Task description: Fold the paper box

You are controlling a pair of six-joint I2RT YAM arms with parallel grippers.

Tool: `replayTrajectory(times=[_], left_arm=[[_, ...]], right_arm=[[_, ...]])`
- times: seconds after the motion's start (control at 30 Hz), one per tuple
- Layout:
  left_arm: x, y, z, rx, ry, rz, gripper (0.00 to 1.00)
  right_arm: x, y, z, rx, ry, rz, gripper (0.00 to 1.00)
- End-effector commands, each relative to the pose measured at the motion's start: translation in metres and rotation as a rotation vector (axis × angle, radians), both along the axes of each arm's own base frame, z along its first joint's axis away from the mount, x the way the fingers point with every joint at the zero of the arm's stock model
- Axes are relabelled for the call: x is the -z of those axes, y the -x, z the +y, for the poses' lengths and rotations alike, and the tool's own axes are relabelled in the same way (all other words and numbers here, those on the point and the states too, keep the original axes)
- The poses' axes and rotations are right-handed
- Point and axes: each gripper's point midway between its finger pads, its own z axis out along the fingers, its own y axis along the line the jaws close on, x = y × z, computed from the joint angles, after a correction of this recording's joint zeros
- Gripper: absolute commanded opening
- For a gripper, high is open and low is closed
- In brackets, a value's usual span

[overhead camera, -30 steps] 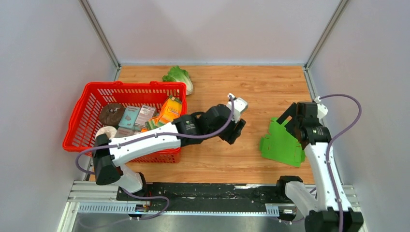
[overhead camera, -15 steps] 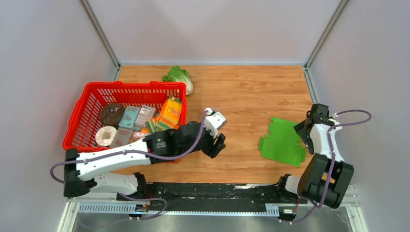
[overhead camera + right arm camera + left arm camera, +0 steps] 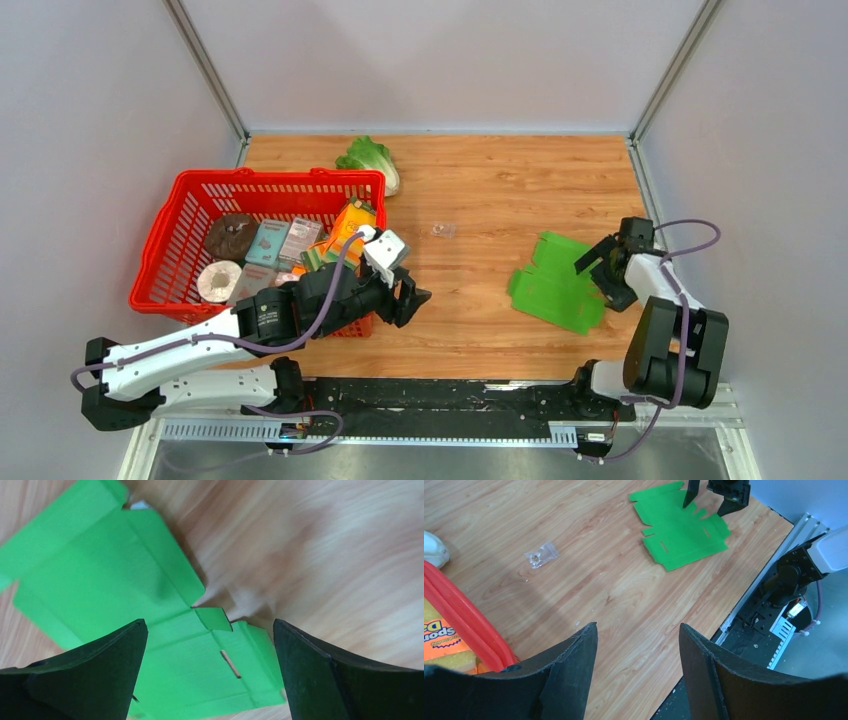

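The paper box (image 3: 552, 283) is a bright green die-cut sheet lying flat and unfolded on the wooden table at the right. In the right wrist view its flaps, creases and a slot (image 3: 115, 580) fill the space under the fingers. My right gripper (image 3: 598, 278) stands open just over the sheet's right edge, with one finger on each side of a corner flap and nothing held. My left gripper (image 3: 410, 295) is open and empty beside the basket's near right corner, far to the left of the sheet. The left wrist view shows the sheet (image 3: 681, 527) in the distance with the right gripper (image 3: 706, 502) above it.
A red basket (image 3: 262, 180) with several packaged goods and an orange carton (image 3: 352, 228) stands at the left. A lettuce (image 3: 370, 158) lies behind it. A small clear bag (image 3: 443, 231) lies mid-table. The black rail (image 3: 450, 400) runs along the near edge.
The left arm has drawn back to the left, toward the basket. The right arm has folded back and come down. The green sheet still lies flat and is now a little further left.
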Motion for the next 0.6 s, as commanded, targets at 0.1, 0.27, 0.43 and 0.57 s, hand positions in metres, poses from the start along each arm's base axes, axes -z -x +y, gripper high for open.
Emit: replayTrajectory(times=[0.1, 0.27, 0.43, 0.57], left_arm=[[0.002, -0.004, 0.004, -0.031, -0.004, 0.0, 0.69], [0.006, 0.0, -0.007, -0.003, 0.012, 0.029, 0.69], [0.007, 0.003, -0.018, 0.033, 0.003, 0.047, 0.69], [0.012, 0.005, -0.026, 0.048, -0.004, 0.068, 0.69]], right_arm=[[-0.023, -0.018, 0.109, -0.272, -0.302, -0.223, 1.0], [-0.044, -0.004, 0.198, -0.484, -0.489, -0.323, 1.0], [-0.039, 0.002, 0.185, -0.591, -0.347, -0.274, 1.0], [-0.035, 0.004, 0.175, -0.603, -0.316, -0.254, 1.0]])
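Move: The green box blank lies flat just under the right hand, its middle about 9 cm to the left, level fore and aft and some 2 cm below; its right-hand edge is between and beside the open fingers. A small plastic bag lies about 39 cm to the left and 16 cm farther out. From the left hand, the blank is some 38 cm to the right, 12 cm ahead and 27 cm below. Right hand sweeps about 18 cm left, fingers still wide against the box's edge, turning some 30 degrees counter-clockwise. ##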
